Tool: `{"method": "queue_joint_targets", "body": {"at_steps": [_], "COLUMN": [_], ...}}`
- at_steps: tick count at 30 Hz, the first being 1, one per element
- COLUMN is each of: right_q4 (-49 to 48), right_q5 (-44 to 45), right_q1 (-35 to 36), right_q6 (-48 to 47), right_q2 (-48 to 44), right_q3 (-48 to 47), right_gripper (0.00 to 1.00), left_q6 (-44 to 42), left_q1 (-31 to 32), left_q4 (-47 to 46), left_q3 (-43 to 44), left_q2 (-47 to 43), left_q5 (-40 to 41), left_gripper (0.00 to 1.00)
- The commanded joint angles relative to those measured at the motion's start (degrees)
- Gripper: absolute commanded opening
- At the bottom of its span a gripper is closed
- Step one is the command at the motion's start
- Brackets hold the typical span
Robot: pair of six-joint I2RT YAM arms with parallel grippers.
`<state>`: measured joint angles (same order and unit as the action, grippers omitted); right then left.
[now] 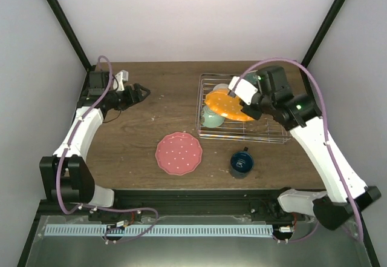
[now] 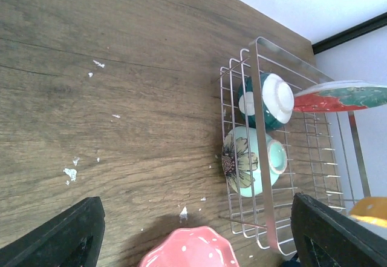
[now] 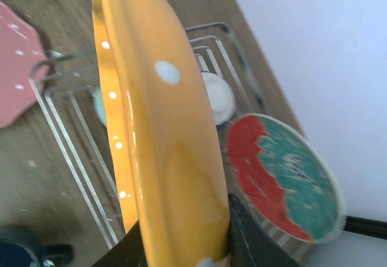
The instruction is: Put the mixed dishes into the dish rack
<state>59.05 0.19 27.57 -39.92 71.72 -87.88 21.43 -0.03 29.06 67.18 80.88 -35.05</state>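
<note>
The dish rack [image 1: 242, 138] stands at the back right of the table. My right gripper [image 1: 249, 111] is shut on the rim of the orange dotted plate [image 1: 227, 105] and holds it tilted over the rack. In the right wrist view that plate [image 3: 163, 134] stands edge-on between the fingers [image 3: 254, 243], beside the red-and-teal plate [image 3: 281, 176] standing in the rack. A pale green bowl [image 2: 248, 161] and a cream bowl with blue outside [image 2: 269, 100] lie inside the rack. The pink dotted plate [image 1: 178, 152] and dark blue mug [image 1: 241, 162] rest on the table. My left gripper [image 1: 144, 91] hangs open at the back left, with nothing in it.
White crumbs [image 2: 71, 172] are scattered over the wooden table [image 1: 151, 128] between the left gripper and the rack. The pink plate [image 2: 190, 249] lies just left of the rack's near corner. Dark frame posts [image 1: 63, 22] rise at both back corners.
</note>
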Motion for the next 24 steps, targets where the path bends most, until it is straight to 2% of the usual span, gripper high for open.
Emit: {"method": "queue_joint_targets", "body": {"at_steps": [1, 9, 18, 24], "right_q4": [-9.49, -20.33, -25.32, -27.79], "right_q5": [10.30, 19.86, 20.39, 19.18], "right_q1": [0.20, -2.63, -9.09, -10.82], "right_q6": [-7.50, -21.04, -30.51, -34.19], "right_q2": [-6.73, -10.39, -8.72, -6.47], "right_q3": [2.10, 11.52, 12.07, 13.15], "right_gripper": [0.01, 0.01, 0.01, 0.01], "left_q6": [0.10, -0.05, -0.67, -0.85], "left_q1": [-0.29, -0.27, -0.28, -0.25], "left_q4": [-1.99, -2.88, -2.87, -2.71], "left_q3": [1.23, 1.60, 1.70, 1.43], "left_q2": [1.91, 3.52, 4.02, 3.80], "left_q5": [-1.98, -2.55, -2.40, -2.14], "left_gripper": [0.86, 0.84, 0.84, 0.84]}}
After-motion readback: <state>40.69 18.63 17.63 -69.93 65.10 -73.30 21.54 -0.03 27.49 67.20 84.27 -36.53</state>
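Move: Over the rack, the right hand holds the orange plate above the bowls; the free slot in front of the standing red-and-teal plate lies about 16 cm ahead, 12 cm right and 22 cm below. That plate is some 22 cm ahead, 13 cm right; the dark teal bowl 22 cm ahead, 1 cm left; the green bowl 12 cm ahead, 7 cm left. From the left hand the slot is about 7 cm ahead, 46 cm right. Swinging the orange plate off to the right, the right hand travels about 10 cm towards the rack's right side and the standing plate, adding some 5 cm forward in the later part while its height ends much as it began. The wrist rolls steadily, right side rising by some 30 degrees, and the fingers tip up a little, keeping their pinch on the rim. ##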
